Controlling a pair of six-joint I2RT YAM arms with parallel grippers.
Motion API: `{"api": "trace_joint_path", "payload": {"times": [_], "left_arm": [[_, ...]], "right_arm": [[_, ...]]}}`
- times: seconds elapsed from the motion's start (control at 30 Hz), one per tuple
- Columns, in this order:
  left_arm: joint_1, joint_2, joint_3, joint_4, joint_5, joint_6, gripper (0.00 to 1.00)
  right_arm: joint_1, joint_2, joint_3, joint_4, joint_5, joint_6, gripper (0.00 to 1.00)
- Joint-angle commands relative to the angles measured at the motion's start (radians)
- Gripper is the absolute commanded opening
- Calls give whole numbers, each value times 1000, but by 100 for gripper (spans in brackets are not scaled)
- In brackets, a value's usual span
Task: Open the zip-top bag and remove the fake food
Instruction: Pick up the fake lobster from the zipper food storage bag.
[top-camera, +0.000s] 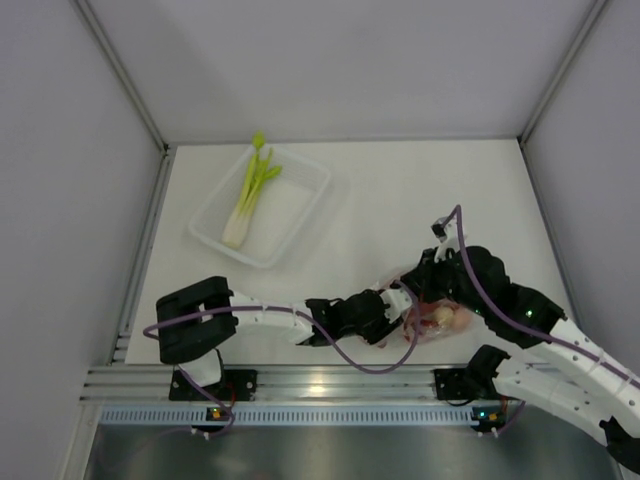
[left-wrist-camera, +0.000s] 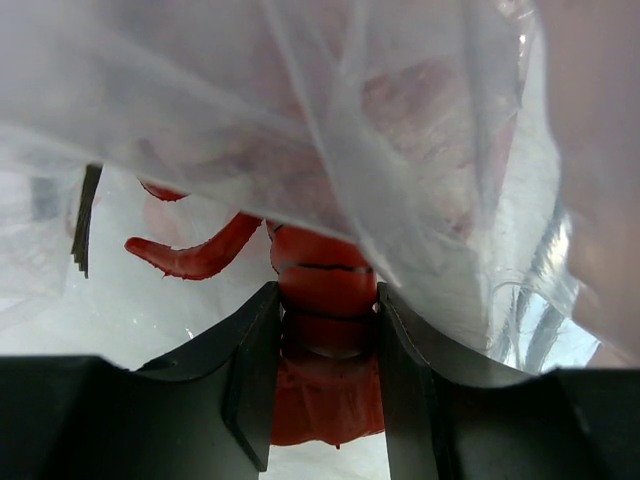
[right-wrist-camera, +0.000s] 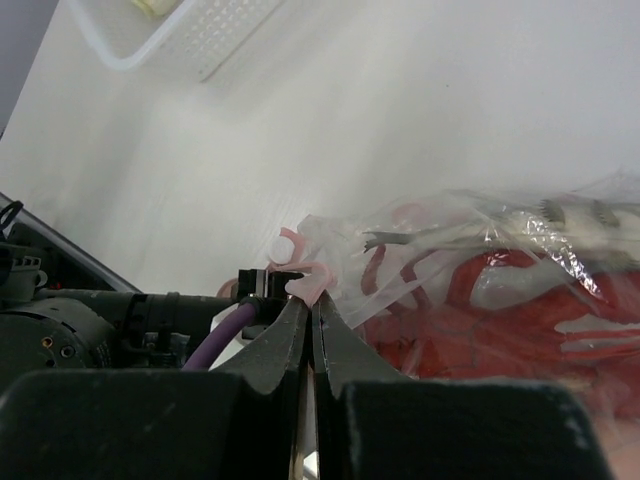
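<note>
The clear zip-top bag (top-camera: 452, 322) lies near the table's front edge, between the two arms. My right gripper (right-wrist-camera: 310, 300) is shut on the bag's pink zip strip (right-wrist-camera: 322, 280) and holds that edge up. My left gripper (left-wrist-camera: 328, 312) reaches into the bag's mouth, with the plastic (left-wrist-camera: 420, 150) draped over it. Its jaws press on both sides of the red lobster's (left-wrist-camera: 325, 280) tail. One lobster claw (left-wrist-camera: 190, 255) curls off to the left. In the right wrist view the lobster (right-wrist-camera: 500, 320) shows red through the bag. A green-and-white leek (top-camera: 250, 190) lies in the tray.
A rigid clear tray (top-camera: 300, 225) stands at the back left of the table and holds the leek. The left arm (right-wrist-camera: 120, 320) and its purple cable lie close beside the right gripper's fingers. White walls close in the table on three sides.
</note>
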Motion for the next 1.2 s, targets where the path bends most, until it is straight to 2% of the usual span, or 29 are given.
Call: {"api": "trace_joint_path", "payload": {"times": [0.0, 0.2, 0.57, 0.8, 0.87, 1.07, 1.17], "left_arm": [[-6, -40, -24, -42, -15, -20, 0], [-6, -135, -35, -42, -52, -76, 0], [-6, -198, -38, -44, 30, -83, 0], [-6, -238, -84, -45, 25, -125, 0], [-6, -266, -93, -45, 10, -138, 0], [-14, -316, -110, -38, 82, -102, 0], [-18, -339, -109, -38, 61, -96, 0]], "right_arm": [[25, -15, 42, 246, -152, 48, 0], [23, 2, 28, 243, -138, 7, 0], [23, 36, -13, 291, -169, -59, 0], [23, 14, 1, 220, 97, -51, 0], [23, 22, -2, 202, 130, -53, 0], [23, 60, -44, 260, 96, -50, 0], [23, 91, -51, 292, 76, -47, 0]]}}
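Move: The left fingers already hold the fake lobster by the tail; the white basket it is bound for lies some 28 cm ahead of them and 33 cm to the left, a little lower, with the celery in it about 31 cm ahead and 35 cm left. The body of the bag lies level ahead, about 7 cm to that hand's right and 3 cm lower. From the right hand, pinching the bag's rim, the lobster's middle lies about 2 cm back, 6 cm right and 16 cm below. Keeping its grip on the lobster's tail, the left hand lifts about 5 cm, drifting some 3 cm left and, later on, about 2 cm back towards the base, to draw the tail up out of the bag. The right hand keeps the rim pinched in shut fingers: it first goes left and up with the other by about 3 cm each, then sinks back to its old height while shifting some 2 cm forward, tipping slightly up. ##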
